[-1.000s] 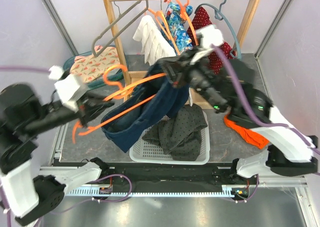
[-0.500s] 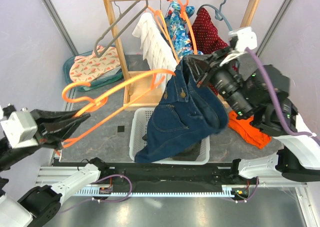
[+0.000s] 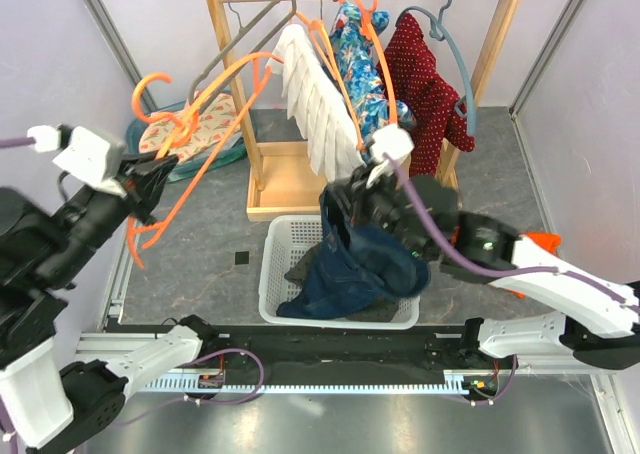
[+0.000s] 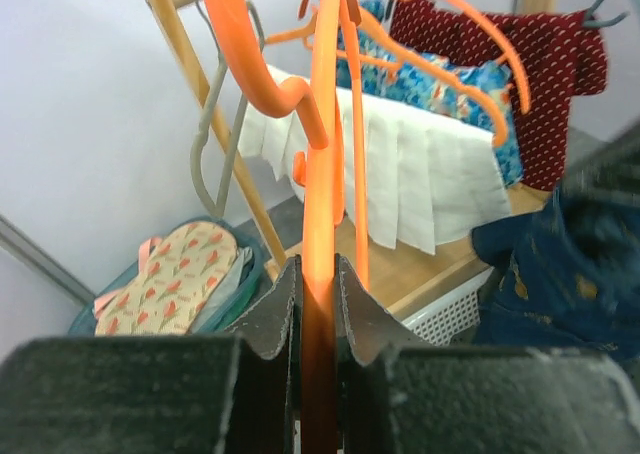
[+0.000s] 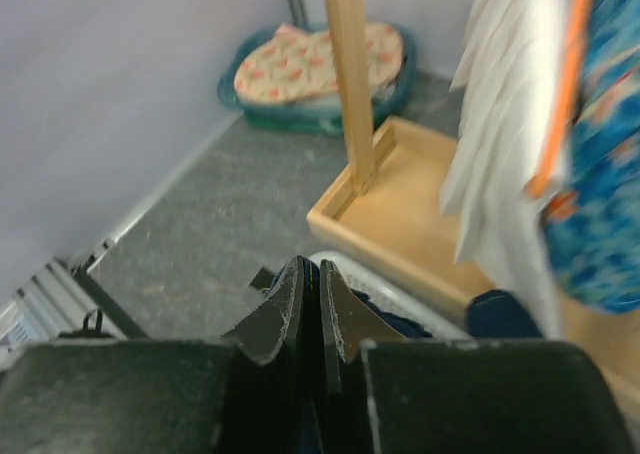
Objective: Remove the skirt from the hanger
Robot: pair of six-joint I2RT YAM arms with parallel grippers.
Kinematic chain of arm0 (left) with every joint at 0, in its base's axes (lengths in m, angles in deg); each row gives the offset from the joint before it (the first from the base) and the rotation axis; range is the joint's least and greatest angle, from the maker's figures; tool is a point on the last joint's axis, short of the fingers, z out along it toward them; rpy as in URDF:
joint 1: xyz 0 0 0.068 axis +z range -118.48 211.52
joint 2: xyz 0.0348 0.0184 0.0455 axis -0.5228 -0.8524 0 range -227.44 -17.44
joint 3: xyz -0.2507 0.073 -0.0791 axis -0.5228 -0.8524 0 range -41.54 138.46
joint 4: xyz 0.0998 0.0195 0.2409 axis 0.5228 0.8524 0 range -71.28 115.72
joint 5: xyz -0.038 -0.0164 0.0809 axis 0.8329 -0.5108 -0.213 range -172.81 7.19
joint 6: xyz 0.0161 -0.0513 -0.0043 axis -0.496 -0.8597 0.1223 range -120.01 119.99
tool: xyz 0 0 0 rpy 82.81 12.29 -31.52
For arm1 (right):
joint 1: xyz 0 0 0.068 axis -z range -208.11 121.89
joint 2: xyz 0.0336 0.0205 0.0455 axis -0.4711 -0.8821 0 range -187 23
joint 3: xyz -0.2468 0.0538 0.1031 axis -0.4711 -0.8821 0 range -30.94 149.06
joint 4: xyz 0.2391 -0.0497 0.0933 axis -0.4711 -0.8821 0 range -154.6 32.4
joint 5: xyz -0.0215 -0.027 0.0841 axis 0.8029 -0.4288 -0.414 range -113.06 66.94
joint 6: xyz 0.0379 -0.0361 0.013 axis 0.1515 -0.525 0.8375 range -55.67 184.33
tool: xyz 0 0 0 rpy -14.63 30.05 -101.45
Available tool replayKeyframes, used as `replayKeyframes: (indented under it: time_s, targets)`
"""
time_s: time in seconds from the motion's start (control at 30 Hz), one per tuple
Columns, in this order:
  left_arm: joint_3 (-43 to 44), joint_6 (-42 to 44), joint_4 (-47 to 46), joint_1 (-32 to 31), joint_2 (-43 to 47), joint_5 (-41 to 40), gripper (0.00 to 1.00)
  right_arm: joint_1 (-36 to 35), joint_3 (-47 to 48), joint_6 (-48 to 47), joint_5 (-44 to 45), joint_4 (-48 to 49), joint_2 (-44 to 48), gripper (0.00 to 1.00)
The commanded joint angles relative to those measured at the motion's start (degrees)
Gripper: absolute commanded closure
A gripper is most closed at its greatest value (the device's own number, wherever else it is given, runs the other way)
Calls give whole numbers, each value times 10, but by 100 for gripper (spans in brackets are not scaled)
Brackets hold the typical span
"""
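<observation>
The orange hanger point(image 3: 205, 119) is bare and raised at the left, clear of the skirt. My left gripper point(image 3: 157, 181) is shut on its upper arm, beside the hook; in the left wrist view the arm point(image 4: 322, 154) runs up from between my shut jaws point(image 4: 318, 279). The navy denim skirt point(image 3: 352, 264) hangs bunched from my right gripper point(image 3: 332, 209), with its lower part resting in the white basket point(image 3: 268, 286). In the right wrist view my jaws point(image 5: 320, 286) are shut on a dark fold, and more skirt point(image 5: 495, 314) shows at the right.
A wooden rack point(image 3: 232, 74) at the back holds a white garment point(image 3: 315, 109), a blue floral garment point(image 3: 360, 44), a red dotted garment point(image 3: 425, 84) and spare hangers. A teal basin point(image 3: 150, 119) of cloth sits at the back left. An orange cloth point(image 3: 540, 241) lies at the right.
My left arm has swung the bare hanger up and back towards the rack's left side. My right gripper has come down, lowering the skirt into the basket.
</observation>
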Motion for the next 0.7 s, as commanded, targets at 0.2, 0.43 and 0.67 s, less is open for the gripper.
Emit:
replayKeyframes:
  time_s: [0.2, 0.43, 0.67]
  targets:
    - [-22, -33, -65, 3, -84, -94, 98, -15, -285, 143, -73, 98, 8, 98]
    - [10, -34, -102, 3, -144, -147, 98, -11, -381, 171, -79, 166, -15, 98]
    - [51, -25, -139, 3, -211, -151, 98, -3, -442, 214, -202, 299, -148, 100]
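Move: The denim skirt in the right hand is bound for the basket, roughly 36 cm below that hand and 4 cm back; the dark skirt lies inside it, about 37 cm below the hand and 5 cm back. The white garment hangs some 13 cm ahead of the right hand and 4 cm left. For the left hand's empty orange hanger, the rail's left end is around 27 cm ahead, 5 cm right and 8 cm higher; the grey hangers hang about 20 cm ahead, 6 cm right. The denim skirt, still pinched in the right fingers, is carried nearly straight down some 30 cm into the basket, easing a little left late on as the fingers tip about 25 degrees further down. Meanwhile the orange hanger stays gripped as the left hand takes it about 13 cm forward towards the rail's left end, dipping slightly before starting back up and swinging some 15 degrees counter-clockwise. ##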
